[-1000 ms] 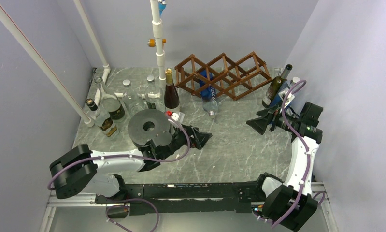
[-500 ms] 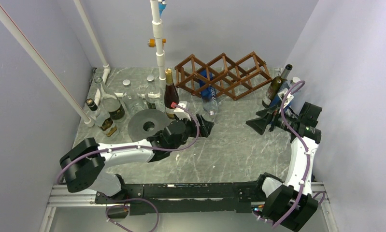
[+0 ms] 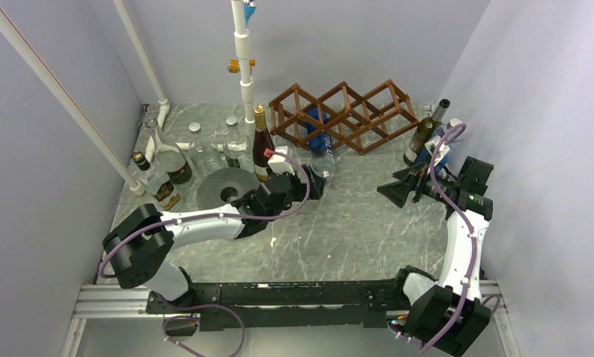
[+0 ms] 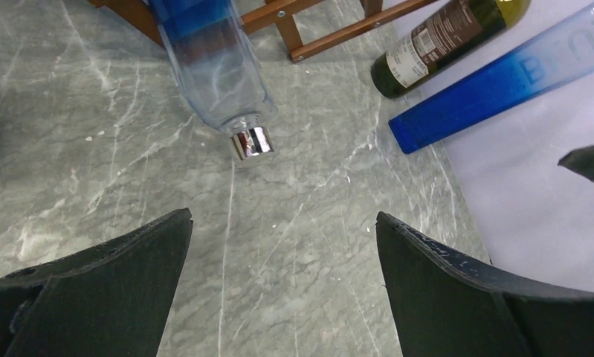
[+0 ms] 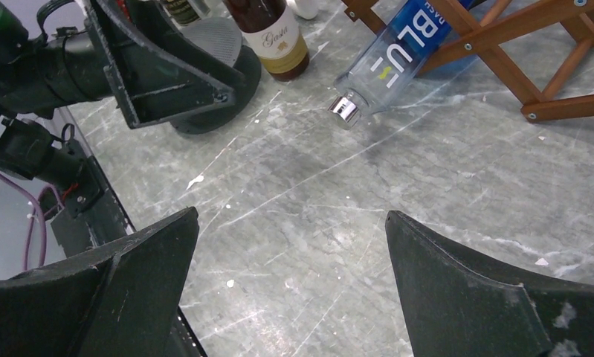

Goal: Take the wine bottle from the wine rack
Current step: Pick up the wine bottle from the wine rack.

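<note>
The brown lattice wine rack (image 3: 343, 113) stands at the back of the table. The wine bottle (image 3: 320, 143), clear and blue with a silver cap (image 4: 250, 142), lies slanted in a lower left cell, its neck resting down toward the table. The left wrist view shows it (image 4: 212, 67) just ahead, and the right wrist view shows it (image 5: 395, 53) too. My left gripper (image 3: 316, 186) is open, low over the table, a short way in front of the cap with nothing between its fingers (image 4: 284, 216). My right gripper (image 3: 392, 191) hangs open and empty to the right (image 5: 292, 213).
A dark labelled bottle (image 3: 262, 141) stands left of the rack beside a grey disc (image 3: 221, 190). Several glass bottles (image 3: 167, 167) crowd the back left. A green bottle (image 3: 424, 132) and a blue one (image 4: 502, 85) lean at the right wall. A white pipe (image 3: 243, 67) rises behind.
My left arm has moved forward from beside the grey disc, bringing its open gripper close to the bottle's cap. The right arm has barely moved.
</note>
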Controlling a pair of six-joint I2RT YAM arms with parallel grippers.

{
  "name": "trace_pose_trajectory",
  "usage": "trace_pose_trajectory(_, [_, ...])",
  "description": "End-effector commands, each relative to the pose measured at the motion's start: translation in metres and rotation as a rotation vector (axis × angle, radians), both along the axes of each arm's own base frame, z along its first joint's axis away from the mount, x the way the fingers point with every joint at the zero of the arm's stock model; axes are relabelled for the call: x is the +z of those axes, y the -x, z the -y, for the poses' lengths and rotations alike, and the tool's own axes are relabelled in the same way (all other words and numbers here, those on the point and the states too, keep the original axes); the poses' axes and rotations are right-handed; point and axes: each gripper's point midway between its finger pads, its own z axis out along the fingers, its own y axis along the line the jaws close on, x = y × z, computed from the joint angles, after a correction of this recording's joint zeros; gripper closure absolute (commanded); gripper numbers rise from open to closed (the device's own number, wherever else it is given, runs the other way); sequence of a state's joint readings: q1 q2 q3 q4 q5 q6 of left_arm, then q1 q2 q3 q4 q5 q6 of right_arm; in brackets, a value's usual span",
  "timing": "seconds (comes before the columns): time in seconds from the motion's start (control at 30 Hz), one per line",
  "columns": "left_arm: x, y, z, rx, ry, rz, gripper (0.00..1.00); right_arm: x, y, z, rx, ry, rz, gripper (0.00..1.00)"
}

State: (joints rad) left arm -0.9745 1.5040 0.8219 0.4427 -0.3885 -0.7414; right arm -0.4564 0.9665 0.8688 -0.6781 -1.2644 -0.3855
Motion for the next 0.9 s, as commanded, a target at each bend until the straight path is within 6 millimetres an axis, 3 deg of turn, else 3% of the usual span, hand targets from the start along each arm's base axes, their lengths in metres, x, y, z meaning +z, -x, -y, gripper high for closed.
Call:
trace_pose_trajectory(0.0, [0.009,-0.014,0.003,0.016,0.072,-0.030,0.01,0.005,-0.003,0.000,0.010,0.028,0.058,0.00])
trace_pose_trajectory(0.27, [-0.010,-0.027,0.003,0.065,0.076,-0.156,0.01,0.003,-0.005,-0.001,0.014,0.035,0.052,0.00])
trace_pose_trajectory(0.87, [-0.033,-0.077,0.020,0.192,-0.026,-0.287,0.01,0.001,-0.005,-0.004,0.023,0.059,0.048,0.00])
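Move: The wine bottle to take, clear and blue, lies in the rack with its neck towards the robot. Its middle is about 17 cm ahead of the left gripper, 1 cm to the right and 8 cm below. The rack's middle is some 23 cm ahead and 8 cm to the right; the dark bottle stands about 13 cm ahead and 15 cm to the left. From the right gripper, the wine bottle is about 21 cm ahead, 17 cm left and 14 cm below. Bring the left gripper about 6 cm forward and some 3 cm down towards the neck of the wine bottle, swaying slightly left and then to the right. Tip the fingers about 15 degrees downward and turn them a little counter-clockwise so the open gap lines up with the silver cap; keep them wide open, still short of touching. ##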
